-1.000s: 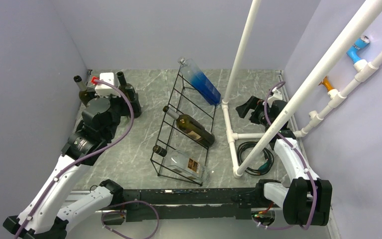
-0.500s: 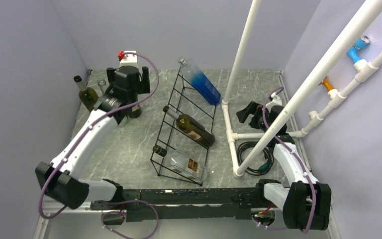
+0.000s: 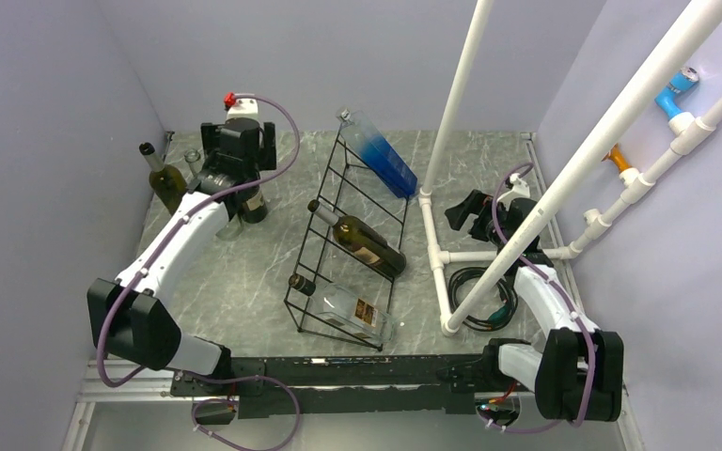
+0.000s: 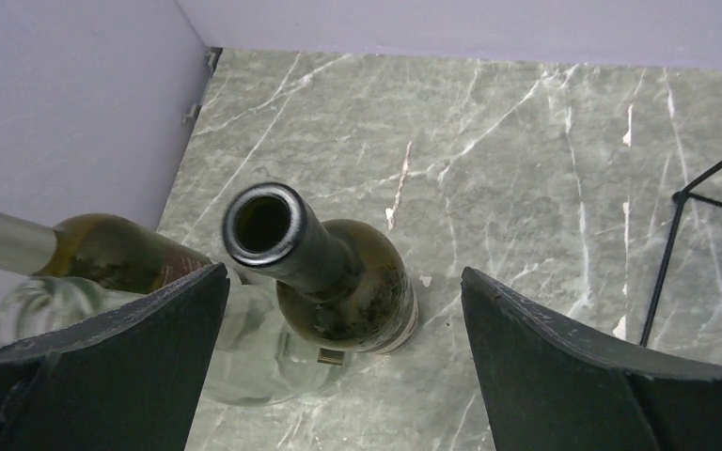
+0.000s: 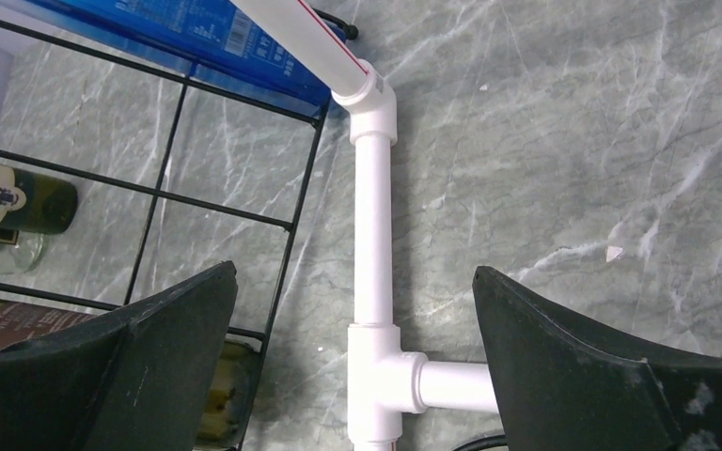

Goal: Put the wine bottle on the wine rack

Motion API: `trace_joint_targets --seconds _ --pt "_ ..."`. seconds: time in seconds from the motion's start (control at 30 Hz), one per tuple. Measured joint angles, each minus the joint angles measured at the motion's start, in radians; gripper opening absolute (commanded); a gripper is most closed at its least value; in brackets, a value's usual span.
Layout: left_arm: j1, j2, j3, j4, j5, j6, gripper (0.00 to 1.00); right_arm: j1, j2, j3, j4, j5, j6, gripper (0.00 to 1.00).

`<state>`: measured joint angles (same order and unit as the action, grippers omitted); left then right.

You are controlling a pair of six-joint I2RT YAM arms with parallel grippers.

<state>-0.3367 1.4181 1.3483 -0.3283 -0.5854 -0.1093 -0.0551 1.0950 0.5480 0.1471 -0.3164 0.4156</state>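
A dark green wine bottle (image 4: 357, 301) stands upright and uncorked at the back left of the table, also visible from above (image 3: 252, 205). My left gripper (image 4: 343, 272) hangs over it, open, with the bottle's neck between and below its spread fingers and no contact. The black wire wine rack (image 3: 324, 230) lies in the middle of the table and holds a blue bottle (image 3: 383, 155), a dark bottle (image 3: 365, 244) and a clear bottle (image 3: 346, 307). My right gripper (image 5: 355, 272) is open above the white pipe, just right of the rack (image 5: 164, 178).
An olive bottle (image 4: 113, 256) and a clear glass bottle (image 4: 244, 362) stand close to the left of the wine bottle, near the wall. A white pipe frame (image 3: 437, 254) rises to the right of the rack. A black cable coil (image 3: 475, 282) lies inside it.
The left arm has moved a little to the right and down and now hangs over the dark green bottle. The right arm has barely shifted.
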Motion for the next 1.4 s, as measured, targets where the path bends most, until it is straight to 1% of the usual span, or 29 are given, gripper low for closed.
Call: trace_joint_targets --seconds 0.1,0.2,0.27,0.37,0.47,0.5,0.67,1.07,1.27,1.4 --pt "0.008 0.000 -0.061 0.053 0.012 0.047 0.94 0.000 0.028 0.000 0.003 -0.003 0.001 1.00" --pt "0.026 0.002 -0.069 0.061 0.039 0.064 0.86 0.000 0.032 0.000 0.005 -0.005 0.003 1.00" --pt "0.060 0.002 -0.068 0.077 0.077 0.056 0.81 0.000 0.032 0.000 0.011 -0.006 0.004 1.00" --pt "0.116 0.009 -0.067 0.081 0.136 0.035 0.79 0.000 0.032 0.000 0.013 -0.008 0.005 1.00" --pt "0.144 0.032 -0.059 0.081 0.171 0.021 0.78 0.000 0.031 0.000 0.013 -0.008 0.005 1.00" --pt "0.145 0.040 -0.059 0.081 0.182 0.019 0.76 0.000 0.031 0.000 0.013 -0.008 0.005 1.00" --pt "0.141 0.073 -0.059 0.079 0.209 0.019 0.73 0.000 0.027 0.000 0.013 -0.008 0.005 1.00" --pt "0.141 0.135 -0.033 0.074 0.213 0.010 0.53 0.000 0.015 0.000 0.012 -0.008 0.005 1.00" --pt "0.135 0.135 -0.020 0.077 0.223 -0.006 0.39 0.000 0.015 0.000 0.012 -0.007 0.005 1.00" --pt "0.122 0.135 -0.013 0.075 0.225 -0.011 0.36 0.000 0.015 0.000 0.012 -0.008 0.005 1.00"
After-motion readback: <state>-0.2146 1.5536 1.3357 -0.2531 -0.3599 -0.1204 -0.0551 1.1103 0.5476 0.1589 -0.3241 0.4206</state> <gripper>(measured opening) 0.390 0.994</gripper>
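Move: The dark wine bottle standing in front of the left hand's open fingers is about 4 cm ahead and 1 cm left, its middle some 15 cm below. From that hand, the clear bottle stands roughly 8 cm left and 1 cm back, the other dark bottle about 19 cm left and 3 cm ahead, and the rack's middle about 26 cm right and 8 cm back. From the right hand the bottle lies about 56 cm left and 10 cm ahead, its middle about level with that hand. Down some 6 cm and forward about 4, the left hand sinks onto the neck of the dark wine bottle, shifting about 3 cm left early on and then easing back right, the fingers tipping slightly downward. Its fingers narrow from wide open to about two-fifths, coming in on both sides of the neck just below the mouth and pinching it; towards the end the hand rises about a centimetre. ##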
